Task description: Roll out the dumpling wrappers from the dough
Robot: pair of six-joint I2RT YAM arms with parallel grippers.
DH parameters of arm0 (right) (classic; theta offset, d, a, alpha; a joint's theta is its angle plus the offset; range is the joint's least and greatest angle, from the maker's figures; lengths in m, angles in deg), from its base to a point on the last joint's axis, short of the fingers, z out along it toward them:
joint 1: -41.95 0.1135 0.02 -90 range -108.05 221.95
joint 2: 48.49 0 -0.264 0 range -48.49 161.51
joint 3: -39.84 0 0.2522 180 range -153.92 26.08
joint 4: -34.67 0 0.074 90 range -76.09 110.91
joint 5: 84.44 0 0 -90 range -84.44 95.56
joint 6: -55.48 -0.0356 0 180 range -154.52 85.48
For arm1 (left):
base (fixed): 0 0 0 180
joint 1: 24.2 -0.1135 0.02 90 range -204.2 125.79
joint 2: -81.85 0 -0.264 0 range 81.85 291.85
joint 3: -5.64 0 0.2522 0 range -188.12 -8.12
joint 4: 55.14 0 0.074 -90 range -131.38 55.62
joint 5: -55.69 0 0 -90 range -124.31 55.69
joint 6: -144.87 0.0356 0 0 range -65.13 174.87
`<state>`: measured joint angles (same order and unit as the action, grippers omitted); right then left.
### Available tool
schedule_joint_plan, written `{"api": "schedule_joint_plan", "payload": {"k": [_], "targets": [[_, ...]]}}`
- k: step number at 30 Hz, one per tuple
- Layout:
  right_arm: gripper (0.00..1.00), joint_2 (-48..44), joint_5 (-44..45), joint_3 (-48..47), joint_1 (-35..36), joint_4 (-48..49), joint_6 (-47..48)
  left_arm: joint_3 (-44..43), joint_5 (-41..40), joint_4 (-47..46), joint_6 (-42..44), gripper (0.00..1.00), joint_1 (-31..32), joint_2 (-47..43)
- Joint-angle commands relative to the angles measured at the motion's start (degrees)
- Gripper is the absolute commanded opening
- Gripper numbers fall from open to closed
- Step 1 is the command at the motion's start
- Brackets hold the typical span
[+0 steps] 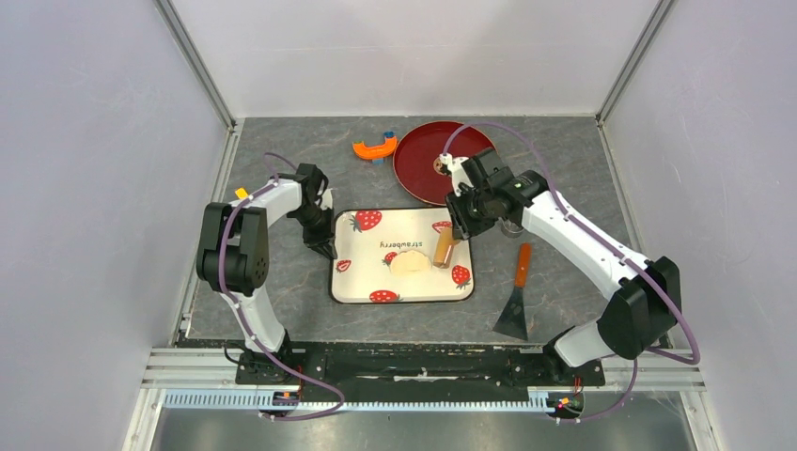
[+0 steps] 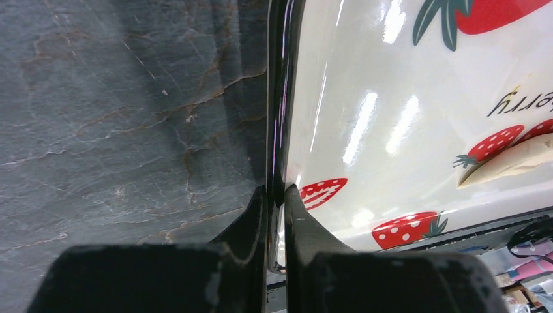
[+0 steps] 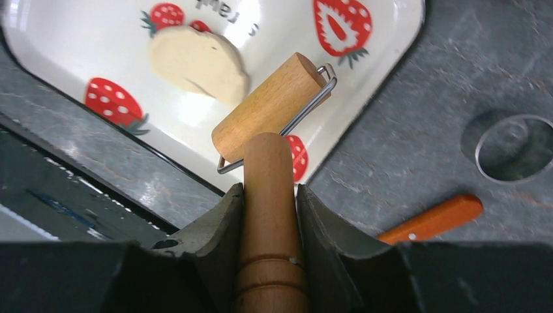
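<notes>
A flattened pale cream dumpling wrapper (image 1: 410, 262) lies in the middle of the white strawberry tray (image 1: 362, 287); it also shows in the right wrist view (image 3: 195, 62) and at the edge of the left wrist view (image 2: 515, 163). No separate dough lump shows. My right gripper (image 1: 459, 225) is shut on the handle (image 3: 269, 215) of the wooden roller (image 1: 445, 249). Its cylinder (image 3: 270, 107) rests on the tray just right of the wrapper, at its edge. My left gripper (image 1: 326, 246) is shut on the tray's left rim (image 2: 279, 130), one finger on each side.
A dark red round plate (image 1: 434, 155) stands behind the tray, with an orange and blue tool (image 1: 374, 147) to its left. A scraper with an orange handle (image 1: 518, 293) lies on the table right of the tray. A round clear lid or ring (image 3: 514, 147) sits near the right arm.
</notes>
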<state>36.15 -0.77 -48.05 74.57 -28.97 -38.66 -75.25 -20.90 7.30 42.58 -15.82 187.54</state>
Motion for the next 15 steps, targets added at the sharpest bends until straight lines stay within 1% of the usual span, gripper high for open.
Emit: {"api": "schedule_joint_plan", "payload": {"k": [1,8,15], "targets": [[0.00,-0.99,-8.03,-2.10,-0.03,7.86,1.36,0.92,-9.16,-1.21,2.62,0.02,1.07,2.22],[0.00,-0.46,-10.10,1.89,1.79,15.05,3.44,-0.27,-7.76,-1.23,0.28,0.02,4.18,2.90],[0.00,2.21,-9.01,2.40,3.39,17.83,6.29,-0.41,-7.85,-1.20,-0.62,0.02,6.29,3.53]]}}
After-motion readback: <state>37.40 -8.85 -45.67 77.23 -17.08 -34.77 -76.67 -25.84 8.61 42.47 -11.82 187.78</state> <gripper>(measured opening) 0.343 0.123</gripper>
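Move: The dough lies about 10 cm to the left of the right hand, level with it fore and aft and some 14 cm lower, in the tray whose middle is about 12 cm left and 1 cm ahead. The steel ring stands about 14 cm right and 8 cm ahead; the scraper lies roughly 16 cm right and 8 cm back. From the left hand, the dough is some 18 cm right, 2 cm back and 1 cm lower. Sweep the right gripper left about 5 cm, keeping its hold on the roller's handle, to bring the raised roller from beside the dough to over its right part. Rise about 1 cm on the way and sink back near the end, swinging the fingertips leftward and turning some 10 degrees counter-clockwise. Keep the left fingers on the tray's left rim, tilting only slightly. ##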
